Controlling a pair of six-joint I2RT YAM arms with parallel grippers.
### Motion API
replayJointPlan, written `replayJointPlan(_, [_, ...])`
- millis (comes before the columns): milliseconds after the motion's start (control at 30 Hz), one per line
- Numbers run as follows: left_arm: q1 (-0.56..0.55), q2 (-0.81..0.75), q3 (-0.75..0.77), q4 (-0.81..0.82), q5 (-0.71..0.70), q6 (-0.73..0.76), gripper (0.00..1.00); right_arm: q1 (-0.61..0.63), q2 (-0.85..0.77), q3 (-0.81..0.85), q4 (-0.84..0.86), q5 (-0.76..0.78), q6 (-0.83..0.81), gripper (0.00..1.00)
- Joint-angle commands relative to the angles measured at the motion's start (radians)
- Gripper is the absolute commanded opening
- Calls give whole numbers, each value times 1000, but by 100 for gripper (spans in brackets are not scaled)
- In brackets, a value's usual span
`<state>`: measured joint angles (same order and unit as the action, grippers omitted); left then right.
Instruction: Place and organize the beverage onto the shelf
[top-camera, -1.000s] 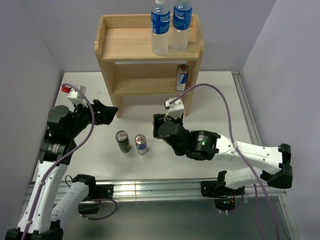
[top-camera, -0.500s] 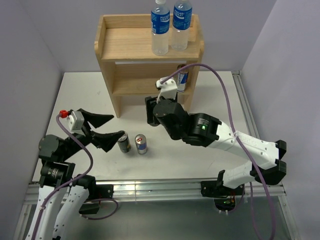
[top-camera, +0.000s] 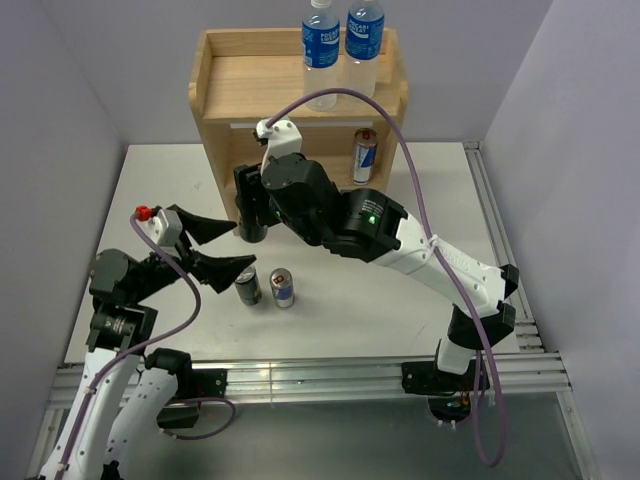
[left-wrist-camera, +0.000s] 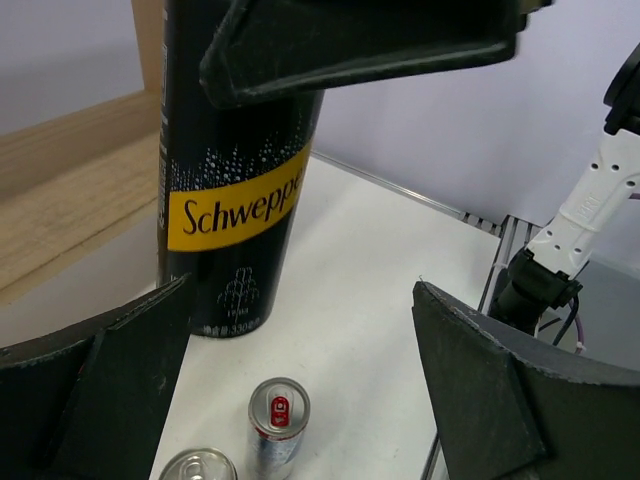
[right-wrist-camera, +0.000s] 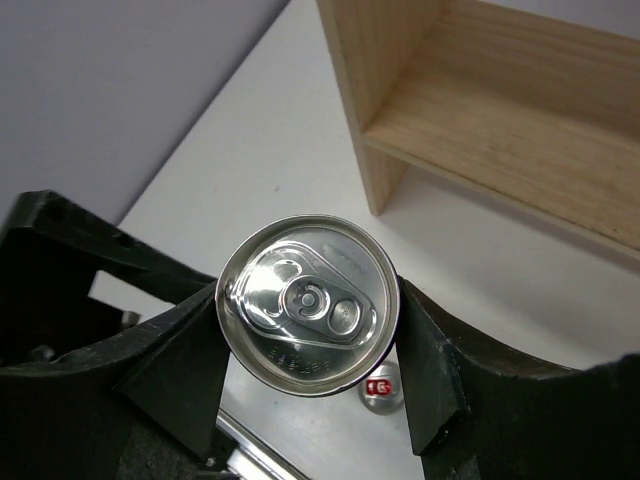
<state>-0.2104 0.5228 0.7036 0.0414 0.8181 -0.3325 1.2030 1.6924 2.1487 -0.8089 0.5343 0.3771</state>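
My right gripper (top-camera: 250, 212) is shut on a tall black Schweppes can (left-wrist-camera: 235, 190), gripped near its silver top (right-wrist-camera: 308, 303). The can hangs upright by the front left leg of the wooden shelf (top-camera: 260, 85), well clear of the table. My left gripper (top-camera: 240, 245) is open, nothing between its fingers (left-wrist-camera: 480, 380), just left of two cans standing on the table. These are a dark can (top-camera: 247, 285) and a slim silver-blue can with a red tab (top-camera: 283, 288), also visible below the open jaws (left-wrist-camera: 278, 420). The shelf's top board bears two water bottles (top-camera: 320, 55) at the right.
Another slim can (top-camera: 365, 155) stands on the shelf's lower tier at the right. The right arm's body (top-camera: 370, 225) stretches across the table's middle. Walls close in left and right, and a metal rail (top-camera: 330, 375) runs along the near edge.
The right arm has swung left with the black can, from the shelf's right front to its left front leg. The left gripper has shifted, beside the two table cans.
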Motion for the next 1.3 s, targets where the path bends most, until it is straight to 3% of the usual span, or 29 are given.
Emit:
replayJointPlan(0, [-6,38,66,35,-2,53,95,-6,9,102,14,-60,11,15])
replayJointPlan(400, [-26,173,125,123,-71,73,92,-6,-2,40,53,-137,51,14])
replayJointPlan(600, [-38,200,125,127,-73,72,86,-6,13,56,60,-161,52,13])
replayJointPlan(733, [-58,220,132,98,-77,87,74,-6,38,85,54,-172,57,13])
replayJointPlan(1167, [-99,229,137,31,-89,119,50,-8,104,180,40,-165,46,13])
replayJointPlan(1267, [-104,235,140,12,-108,130,39,-8,112,188,42,-166,46,14])
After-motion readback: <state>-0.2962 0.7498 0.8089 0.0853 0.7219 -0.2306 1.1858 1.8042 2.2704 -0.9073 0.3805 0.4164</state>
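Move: The Schweppes can, still held by the right gripper, hangs about 6 cm ahead of the open left hand, 5 cm to its right and some 4 cm above. Two cans stand roughly 27 cm below the left hand and 3 cm ahead: the black can with no sideways offset, the silver can 8 cm to the right. From the right hand, the left gripper lies about 6 cm back, 5 cm left and 7 cm down. The left fingers close around the Schweppes can below the right gripper's fingers and pinch it while the right keeps its hold. The left hand gets there about 5 cm forward, rising and sinking back by some 2 cm on the way, then edging 2 cm right as it shuts; the right hand brings the can about 3 cm left and as much down towards it. ##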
